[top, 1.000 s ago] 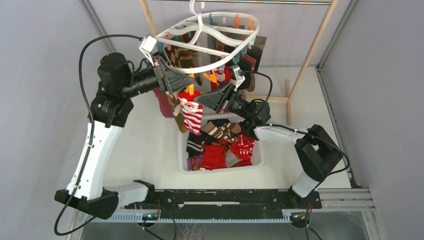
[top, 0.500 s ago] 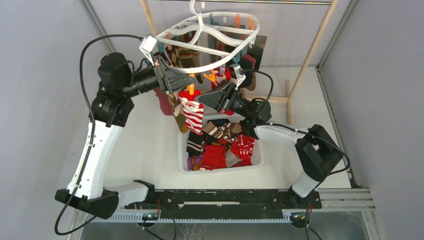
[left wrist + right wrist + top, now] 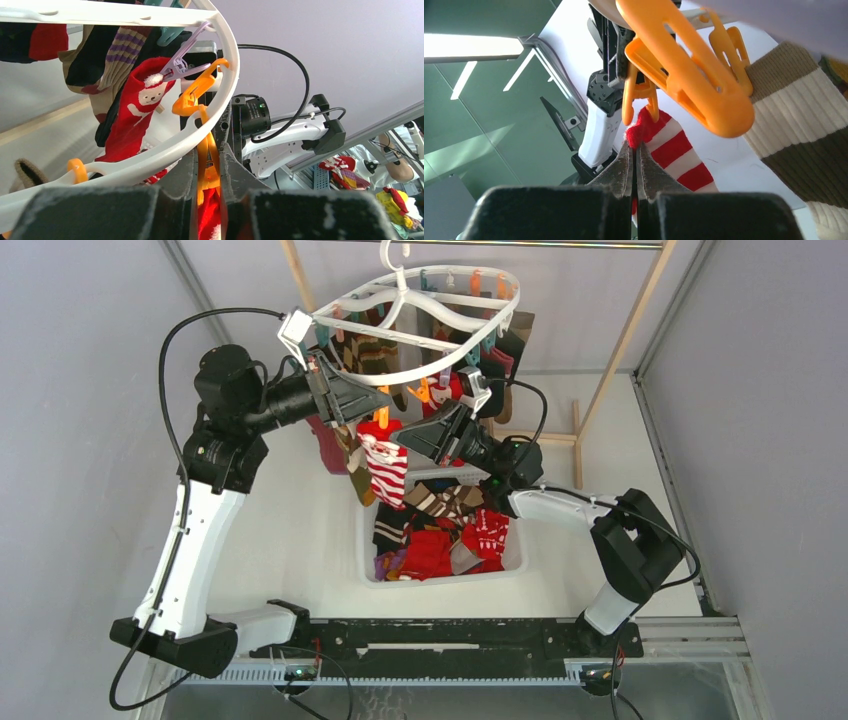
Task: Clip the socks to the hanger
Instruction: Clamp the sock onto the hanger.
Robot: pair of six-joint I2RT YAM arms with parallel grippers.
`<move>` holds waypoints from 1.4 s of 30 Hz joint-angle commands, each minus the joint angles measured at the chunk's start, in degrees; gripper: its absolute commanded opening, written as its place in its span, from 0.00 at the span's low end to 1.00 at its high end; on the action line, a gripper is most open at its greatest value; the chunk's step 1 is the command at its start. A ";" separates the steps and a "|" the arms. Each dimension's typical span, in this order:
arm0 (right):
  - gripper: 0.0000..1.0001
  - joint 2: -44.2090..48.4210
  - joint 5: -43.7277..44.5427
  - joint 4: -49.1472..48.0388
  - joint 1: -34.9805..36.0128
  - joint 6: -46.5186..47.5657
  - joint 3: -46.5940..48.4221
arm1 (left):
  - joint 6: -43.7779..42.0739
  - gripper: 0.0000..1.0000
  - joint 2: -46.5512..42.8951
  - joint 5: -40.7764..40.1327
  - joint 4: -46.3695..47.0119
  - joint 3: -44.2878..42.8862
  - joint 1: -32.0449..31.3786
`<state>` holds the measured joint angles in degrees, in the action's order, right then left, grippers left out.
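The white oval hanger (image 3: 460,269) hangs from a rod at the back, with several socks clipped along its rim (image 3: 165,155). My left gripper (image 3: 208,152) reaches under the near rim and is shut on an orange clip (image 3: 206,165). A red-and-white striped sock (image 3: 385,470) hangs below that clip (image 3: 381,420). My right gripper (image 3: 631,146) is shut on the striped sock's red cuff (image 3: 644,131), just beneath the orange clip (image 3: 639,92). In the top view the left gripper (image 3: 372,408) and the right gripper (image 3: 403,443) meet from either side at the sock's top.
A white basket (image 3: 366,545) full of loose socks sits on the table under the hanger. A bare wooden frame (image 3: 625,340) carries the rod. A red bear sock (image 3: 135,115) hangs from a purple clip (image 3: 180,60). A second orange clip (image 3: 689,75) hangs close above the right fingers.
The hanger's rim has shifted slightly. Both grippers keep their grips in nearly the same place.
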<state>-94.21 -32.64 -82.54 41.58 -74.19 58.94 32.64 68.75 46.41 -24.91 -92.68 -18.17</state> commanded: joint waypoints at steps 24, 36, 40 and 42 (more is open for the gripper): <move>0.00 0.96 2.78 -4.30 -0.62 -1.89 5.11 | 0.13 0.32 -1.12 3.22 2.32 0.99 -0.15; 0.00 0.96 5.00 -4.21 -0.28 -0.86 5.02 | -0.42 0.60 -1.76 3.92 1.40 0.90 0.05; 0.00 1.02 5.45 -4.19 -0.36 -0.87 4.58 | -1.80 0.74 -2.61 4.05 -0.14 1.18 0.29; 0.00 1.26 5.62 -4.19 -0.52 -1.16 3.96 | -2.81 0.83 -3.27 3.65 -1.00 1.88 0.62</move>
<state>-94.21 -27.92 -82.94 41.36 -75.29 61.67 32.05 68.16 48.75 -25.23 -92.55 -18.06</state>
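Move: Between the left fingers, still squeezed open, is the orange clip, its middle about 2 cm below the hand point. From the right hand, which holds the red striped sock by its cuff, the clip lies roughly 5 cm up, 2 cm left and 1 cm ahead. The next orange clip hangs about 5 cm to the right hand's right, 3 cm ahead and 5 cm up; the red bear sock hangs some 9 cm right, 8 cm ahead and level. Raising the pinched cuff about 2 cm straight up between the open jaws, the right hand pauses there while the left holds still. The left fingers then open wide and release the clip's handles, drawing back about 1 cm at the end; the right keeps its pinch and eases another centimetre up and forward, rolling about 5 degrees in all. ##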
